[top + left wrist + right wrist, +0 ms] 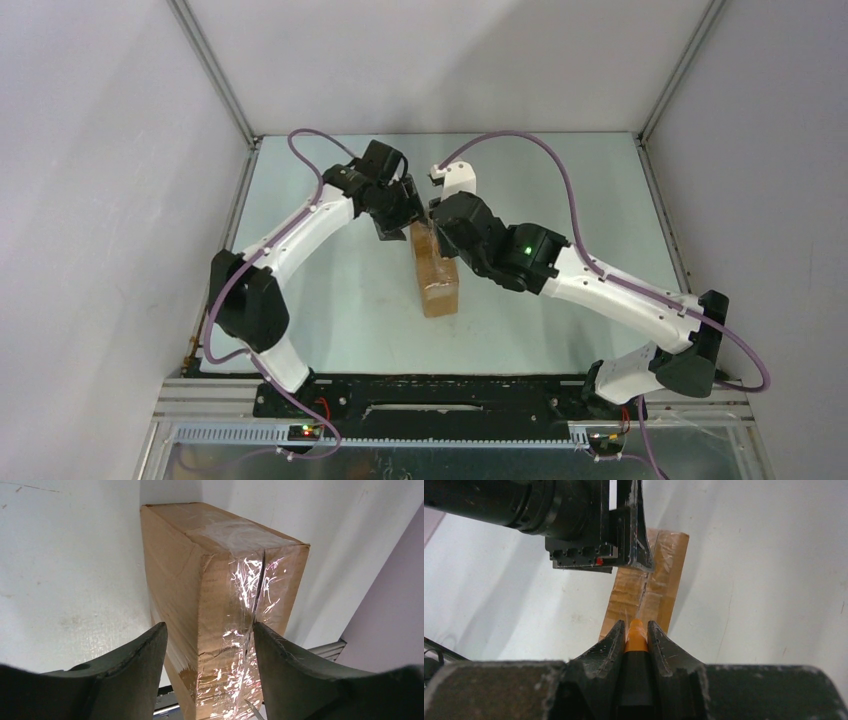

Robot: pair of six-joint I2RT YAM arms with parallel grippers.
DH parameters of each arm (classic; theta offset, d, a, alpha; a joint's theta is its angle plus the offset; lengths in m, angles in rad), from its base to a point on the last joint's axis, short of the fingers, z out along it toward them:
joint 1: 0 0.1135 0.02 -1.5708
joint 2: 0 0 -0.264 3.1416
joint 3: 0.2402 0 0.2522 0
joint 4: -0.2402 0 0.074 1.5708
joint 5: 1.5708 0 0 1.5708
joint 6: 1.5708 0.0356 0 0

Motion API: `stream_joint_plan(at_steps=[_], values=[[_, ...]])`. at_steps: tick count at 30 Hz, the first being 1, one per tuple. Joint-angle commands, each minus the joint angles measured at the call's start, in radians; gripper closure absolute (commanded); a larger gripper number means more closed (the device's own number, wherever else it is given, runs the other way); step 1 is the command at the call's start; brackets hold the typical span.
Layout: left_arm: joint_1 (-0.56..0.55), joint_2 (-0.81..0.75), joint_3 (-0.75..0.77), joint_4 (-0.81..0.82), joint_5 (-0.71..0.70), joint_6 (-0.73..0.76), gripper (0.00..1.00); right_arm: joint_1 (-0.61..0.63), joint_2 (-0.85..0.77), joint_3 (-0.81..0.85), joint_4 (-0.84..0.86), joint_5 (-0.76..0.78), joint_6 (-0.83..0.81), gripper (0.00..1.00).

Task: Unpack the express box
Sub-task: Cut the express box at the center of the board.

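Observation:
The express box, brown cardboard with shiny clear tape, stands on a narrow side mid-table. In the left wrist view its taped end fills the space between the two dark fingers of my left gripper, which is open and straddles the far end of the box. My right gripper is shut on an orange-and-black utility knife. The knife points at the tape seam on the box's top. Its thin blade tip shows over the box. The two grippers meet over the box's far end.
White enclosure walls with aluminium corner posts surround the pale table. Purple cables arc over both arms. A black base rail runs along the near edge.

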Motion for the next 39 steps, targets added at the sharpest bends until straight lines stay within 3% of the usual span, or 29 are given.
stream_joint_plan(at_steps=[1, 10, 21, 39], values=[[-0.018, -0.032, -0.042, 0.002, -0.008, -0.056, 0.35, -0.008, -0.027, -0.027, 0.035, 0.0, 0.034, 1.0], [-0.026, -0.05, -0.062, 0.009, -0.012, -0.093, 0.45, -0.015, -0.039, -0.054, 0.072, 0.018, 0.042, 1.0], [-0.026, -0.072, -0.067, 0.003, -0.008, -0.102, 0.47, -0.035, -0.043, -0.07, 0.177, 0.067, 0.022, 1.0], [-0.026, -0.069, -0.062, 0.003, -0.004, -0.112, 0.52, -0.036, -0.039, -0.124, 0.15, 0.029, 0.074, 1.0]])
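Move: The express box stands on edge between the grippers. From the open left fingers, which straddle the left half of its top near the far end, the box's middle is about 4 cm back, 4 cm right and 8 cm below; the knife's blade tip is some 5 cm back and 3 cm right. From the right gripper, holding the knife, the box's middle is about 2 cm ahead, 2 cm left and 18 cm below; the left gripper is 6 cm ahead, 6 cm left and 10 cm below. Close the left gripper on the left half of the box top, one finger at the cut seam and the other against the left side, and hold there. Keep the knife gripped in the right hand, sink it about 1 cm into the seam, run it forward some 2 cm while easing up, then dip another centimetre. ##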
